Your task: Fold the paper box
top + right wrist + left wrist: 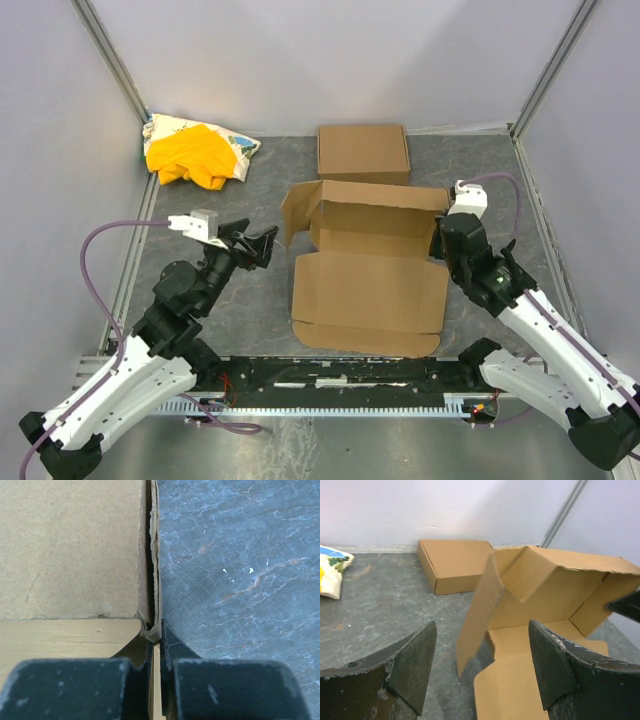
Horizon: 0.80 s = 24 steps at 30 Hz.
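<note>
The paper box (368, 275) is a brown cardboard mailer lying mid-table, partly folded: its far walls stand up and a wide flat panel lies toward me. Its left side flap (477, 612) stands upright and loose. My right gripper (440, 243) is shut on the box's upright right side wall (155, 605), one finger on each face. My left gripper (262, 246) is open and empty, hovering just left of the box, and its fingers (415, 662) frame the left flap from a short distance.
A second brown cardboard box (363, 152), a neat flat rectangle, lies behind the paper box near the back wall; it also shows in the left wrist view (454, 564). A yellow cloth bundle (196, 152) sits at the back left corner. White walls enclose the table.
</note>
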{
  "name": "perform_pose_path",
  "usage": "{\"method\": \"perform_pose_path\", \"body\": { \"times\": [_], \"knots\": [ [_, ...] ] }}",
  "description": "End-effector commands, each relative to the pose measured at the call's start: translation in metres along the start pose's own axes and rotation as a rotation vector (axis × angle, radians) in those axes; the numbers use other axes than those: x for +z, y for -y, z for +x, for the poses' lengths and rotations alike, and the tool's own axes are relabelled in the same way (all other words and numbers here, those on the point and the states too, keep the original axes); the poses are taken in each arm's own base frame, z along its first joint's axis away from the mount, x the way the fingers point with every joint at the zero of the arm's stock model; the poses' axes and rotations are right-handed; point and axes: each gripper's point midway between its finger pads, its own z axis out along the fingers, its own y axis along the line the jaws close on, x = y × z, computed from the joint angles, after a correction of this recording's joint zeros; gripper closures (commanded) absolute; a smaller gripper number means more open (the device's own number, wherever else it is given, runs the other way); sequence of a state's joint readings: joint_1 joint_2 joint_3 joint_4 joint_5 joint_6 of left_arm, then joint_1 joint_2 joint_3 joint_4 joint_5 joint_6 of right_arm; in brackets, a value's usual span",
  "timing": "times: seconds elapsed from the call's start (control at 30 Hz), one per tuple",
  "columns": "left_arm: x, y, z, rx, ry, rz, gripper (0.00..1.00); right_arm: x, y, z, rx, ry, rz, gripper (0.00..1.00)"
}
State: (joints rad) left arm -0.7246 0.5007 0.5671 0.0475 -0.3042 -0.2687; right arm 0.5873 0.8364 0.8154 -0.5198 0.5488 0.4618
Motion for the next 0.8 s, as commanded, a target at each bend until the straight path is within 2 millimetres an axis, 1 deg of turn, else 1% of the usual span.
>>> {"method": "perform_pose_path", "body": {
  "times": [0.0,0.13,0.27,0.4,0.43,0.47,0.53,0.57,0.6,0.67,0.77],
  "knots": [
    [0.003,0.020,0.001,0.030,-0.034,0.105,0.19,-0.004,-0.014,-0.022,0.021,0.004,-0.068,0.98],
    [0.010,0.022,0.020,0.002,-0.078,0.113,0.20,-0.004,-0.024,-0.024,0.044,-0.009,-0.112,0.98],
    [0.023,0.013,0.038,0.010,-0.140,0.047,0.21,-0.004,-0.031,-0.024,0.057,-0.015,-0.142,0.98],
    [0.035,0.005,0.049,0.018,-0.167,-0.014,0.26,-0.001,-0.034,-0.021,0.059,-0.026,-0.149,0.99],
    [0.037,0.003,0.051,0.014,-0.171,-0.031,0.30,0.000,-0.034,-0.020,0.056,-0.030,-0.146,0.98],
    [0.039,0.000,0.052,0.013,-0.176,-0.047,0.37,0.001,-0.034,-0.019,0.055,-0.032,-0.143,0.98],
    [0.039,-0.002,0.052,0.011,-0.184,-0.066,0.52,0.003,-0.032,-0.017,0.049,-0.037,-0.132,0.98],
    [0.039,-0.003,0.052,0.011,-0.184,-0.072,0.58,0.004,-0.031,-0.017,0.045,-0.037,-0.124,0.98],
    [0.038,-0.004,0.052,0.007,-0.185,-0.079,0.61,0.006,-0.030,-0.015,0.040,-0.038,-0.112,0.98],
    [0.036,-0.006,0.051,0.002,-0.179,-0.089,0.65,0.011,-0.028,-0.014,0.030,-0.039,-0.089,0.99],
    [0.034,-0.008,0.051,-0.011,-0.158,-0.089,0.65,0.022,-0.027,-0.008,0.024,-0.045,-0.059,0.98]
  ]
}}
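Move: The side flap hanging from the left end of the box's raised wall is about 6 cm ahead of the left hand, 6 cm to its right and 8 cm lower. The box's near panel is about 21 cm to the left hand's right, 8 cm back and 22 cm down; the closed brown box is some 25 cm ahead, 21 cm right and 22 cm down. For the right hand, the flap lies roughly 28 cm left, 4 cm ahead and about level. Swinging right at first, then dropping about 8 cm with a slight reach forward, the left hand comes down to the side flap, its wrist tipping some 10–15 degrees downward, and narrows its wide-open fingers to about a third open around the flap's near edge. The right hand, still pinching the wall's right end, carries it about 2.5 cm left and a little down, turning slightly counter-clockwise. ##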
